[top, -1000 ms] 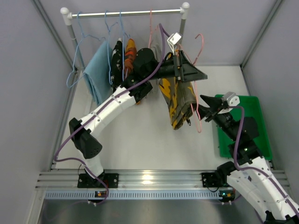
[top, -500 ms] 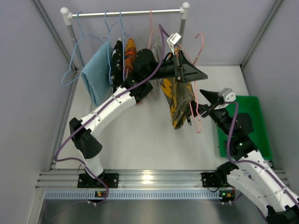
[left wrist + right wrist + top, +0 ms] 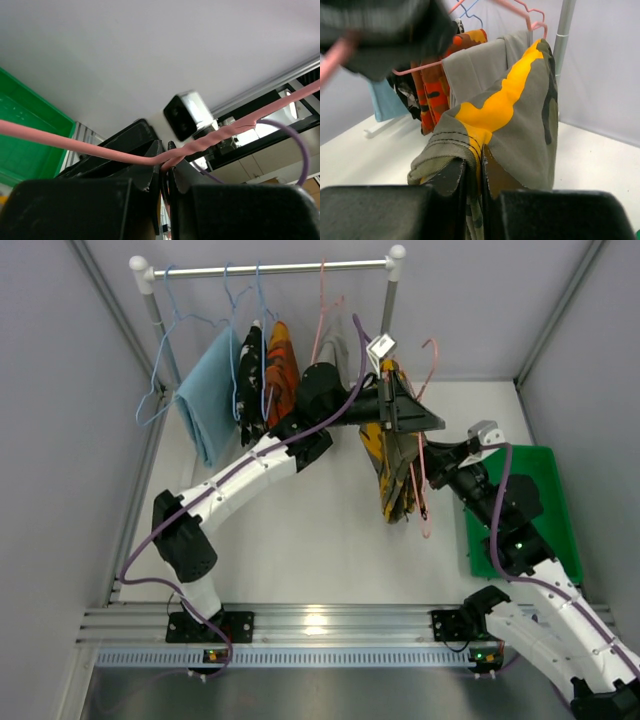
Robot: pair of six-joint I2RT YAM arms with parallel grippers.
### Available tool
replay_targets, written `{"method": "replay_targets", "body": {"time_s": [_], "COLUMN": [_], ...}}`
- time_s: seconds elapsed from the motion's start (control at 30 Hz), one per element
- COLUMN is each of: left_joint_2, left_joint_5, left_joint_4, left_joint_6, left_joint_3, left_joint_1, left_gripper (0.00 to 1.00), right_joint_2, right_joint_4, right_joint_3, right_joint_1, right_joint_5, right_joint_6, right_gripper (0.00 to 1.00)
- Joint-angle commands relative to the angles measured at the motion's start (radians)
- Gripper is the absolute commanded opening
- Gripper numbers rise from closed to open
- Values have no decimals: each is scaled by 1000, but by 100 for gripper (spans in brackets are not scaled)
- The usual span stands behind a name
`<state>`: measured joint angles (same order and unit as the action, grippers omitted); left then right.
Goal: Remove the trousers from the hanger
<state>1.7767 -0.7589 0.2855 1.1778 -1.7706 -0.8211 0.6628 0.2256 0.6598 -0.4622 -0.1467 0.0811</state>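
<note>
The camouflage trousers (image 3: 395, 475) hang folded over the pink wire hanger (image 3: 425, 515), away from the rail. My left gripper (image 3: 415, 420) is shut on the hanger's twisted neck; the left wrist view shows the pink wire (image 3: 75, 141) pinched between the tips of the left gripper (image 3: 167, 147). My right gripper (image 3: 432, 455) reaches in from the right. In the right wrist view the right gripper (image 3: 474, 165) is shut on a folded edge of the trousers (image 3: 520, 115), with yellow and olive cloth squeezed between the fingers.
A rail (image 3: 270, 268) at the back carries blue and pink hangers with a blue cloth (image 3: 205, 405), a black patterned garment, an orange-and-black garment (image 3: 280, 360) and a grey garment (image 3: 335, 345). A green bin (image 3: 525, 510) sits at the right beneath the right arm.
The right gripper moved left up to the trousers and shut on their edge. The left gripper lowered the hanger slightly, and the trousers swung with it.
</note>
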Motion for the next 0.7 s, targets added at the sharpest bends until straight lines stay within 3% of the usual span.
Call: {"method": "replay_targets", "body": {"time_s": [0.0, 0.3, 0.53, 0.67], "left_joint_2": [-114, -148, -175, -183], "left_joint_5": [-48, -19, 15, 30], "left_joint_4": [92, -141, -196, -218], "left_joint_6": [-84, -334, -382, -423], "left_joint_3": [37, 71, 149, 175], "left_joint_1": [-7, 16, 31, 34], "left_gripper": [0, 0, 0, 0], "right_joint_2": [-41, -104, -137, -160], "right_joint_4": [-5, -169, -273, -270], "right_joint_3": [150, 369, 541, 586], "right_joint_1": [-7, -6, 16, 43], "right_joint_5": [71, 142, 349, 372], "right_joint_6": [84, 138, 94, 66], "right_gripper": [0, 0, 0, 0]}}
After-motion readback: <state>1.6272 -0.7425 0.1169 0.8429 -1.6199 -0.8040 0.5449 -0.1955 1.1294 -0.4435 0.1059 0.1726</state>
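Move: The right hand already pinches the end of the camouflage trousers; their body lies about 5 cm ahead, 5 cm left and slightly below. The hanger's neck is some 10 cm above and 4 cm left, level fore and aft. The green box sits about 24 cm right, level ahead, 32 cm below. From the left hand the box is roughly 22 cm right, 2 cm ahead and 43 cm down. Upward and out to the right, with some drawing back, the right hand hauls the pinched trousers across the hanger and away from its neck, rising about 14 cm while turning slightly clockwise. The left hand keeps hold of the pink hanger by its neck, easing about 3 cm left and a little down, and rolls so its forward side rises. ##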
